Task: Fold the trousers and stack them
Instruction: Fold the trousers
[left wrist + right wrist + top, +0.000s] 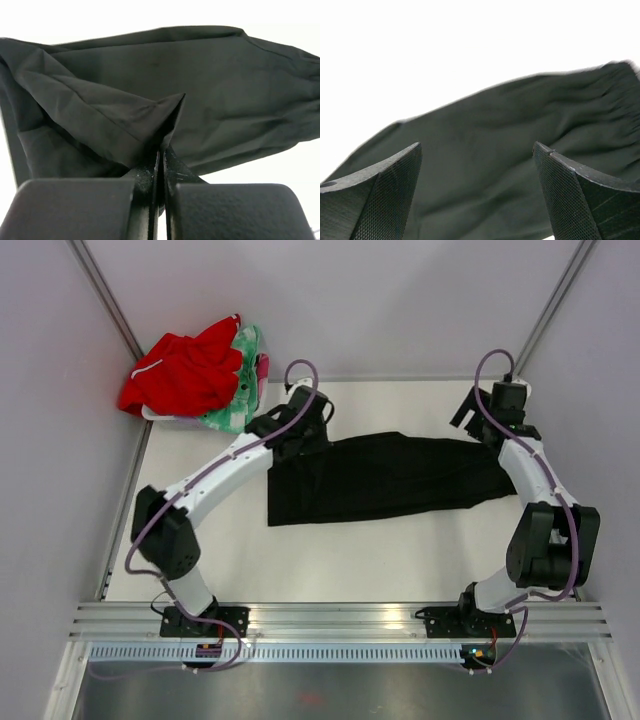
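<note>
The black trousers [390, 478] lie stretched sideways across the middle of the table, folded lengthwise. My left gripper [298, 440] sits at their back left corner. In the left wrist view it [162, 152] is shut on a raised fold of the trousers [230, 95], which peaks just above the jaws. My right gripper [466, 413] hovers above the trousers' right end, near the back of the table. Its fingers [395, 185] stand wide open with nothing between them [476, 148], and the gathered end of the trousers [530, 115] lies below.
A red garment [185, 370] and a green-and-pink patterned cloth [248, 380] are piled at the back left corner, close behind my left arm. Grey walls flank the table, and a metal rail [340, 618] runs along its near edge.
</note>
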Robot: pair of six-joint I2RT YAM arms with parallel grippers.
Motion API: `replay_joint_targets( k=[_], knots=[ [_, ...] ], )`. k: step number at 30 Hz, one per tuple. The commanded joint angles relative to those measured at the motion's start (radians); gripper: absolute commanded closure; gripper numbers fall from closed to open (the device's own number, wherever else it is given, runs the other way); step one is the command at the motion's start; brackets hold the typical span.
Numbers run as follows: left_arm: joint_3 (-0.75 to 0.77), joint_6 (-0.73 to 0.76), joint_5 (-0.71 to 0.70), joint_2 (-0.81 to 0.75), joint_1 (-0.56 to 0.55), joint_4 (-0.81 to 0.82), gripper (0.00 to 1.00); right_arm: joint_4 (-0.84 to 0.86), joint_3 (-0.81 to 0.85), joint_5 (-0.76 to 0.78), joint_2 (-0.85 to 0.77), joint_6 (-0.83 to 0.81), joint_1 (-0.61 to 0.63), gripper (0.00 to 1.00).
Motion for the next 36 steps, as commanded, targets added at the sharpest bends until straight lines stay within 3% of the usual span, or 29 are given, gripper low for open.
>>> replay_joint_targets(
  k=[1, 6, 16, 18, 19, 22, 28, 30, 32, 36],
  knots=[
    [0.141, -0.152, -0.063, 0.162, -0.034, 0.006, 0.98, -0.030, 0.116, 0.004, 0.036, -0.014, -0.030, 0.02],
    [0.355, -0.126, -0.020, 0.348, -0.086, -0.028, 0.98, -0.019, 0.123, -0.037, 0.036, -0.030, -0.037, 0.02],
    [0.356, -0.126, 0.112, 0.440, -0.118, 0.030, 0.98, -0.018, 0.071, -0.071, 0.050, -0.046, -0.055, 0.02],
    [0.366, -0.097, 0.139, 0.442, -0.117, 0.032, 0.92, -0.016, 0.065, -0.114, 0.053, -0.052, -0.055, 0.02],
    [0.379, -0.077, 0.153, 0.437, -0.117, 0.024, 0.64, -0.016, 0.064, -0.118, 0.051, -0.055, -0.054, 0.02],
    [0.387, -0.022, 0.153, 0.390, -0.117, -0.022, 0.01, -0.005, 0.054, -0.176, 0.044, -0.057, -0.055, 0.02],
    [0.378, 0.115, 0.055, 0.222, -0.095, -0.085, 0.00, 0.032, 0.050, -0.336, 0.011, -0.063, -0.051, 0.02],
    [0.338, 0.120, 0.075, 0.158, -0.039, -0.083, 0.00, 0.029, 0.051, -0.386, -0.001, -0.095, -0.032, 0.02],
    [0.207, 0.106, 0.104, 0.091, 0.033, -0.056, 0.00, 0.018, 0.054, -0.393, -0.010, -0.119, 0.009, 0.03],
    [-0.084, 0.142, 0.266, 0.015, 0.116, 0.041, 0.07, 0.031, 0.036, -0.410, 0.007, -0.181, 0.208, 0.05]
  ],
)
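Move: The left hand still holds the trousers' left end in the air. The spot it is carried to, on the trousers' middle, lies about 13 cm to its right, 1 cm ahead and 20 cm below; the trousers' present left edge lies some 10 cm to its left and level with it, and the piled laundry basket about 26 cm left and 18 cm ahead. From the open right hand that spot is roughly 26 cm left, 4 cm back and 16 cm below. Keeping its pinch, the left hand carries the raised end about 12 cm to the right over the lying cloth while sinking some 8 cm and edging forward, opens wide to let go while still well above the table, then climbs about 11 cm and swings back left almost to where it began. The empty right hand stays open, bobs up and forward a little and settles again, then slides left some 9 cm above the trousers towards the released end, turning about 25 degrees counter-clockwise. ##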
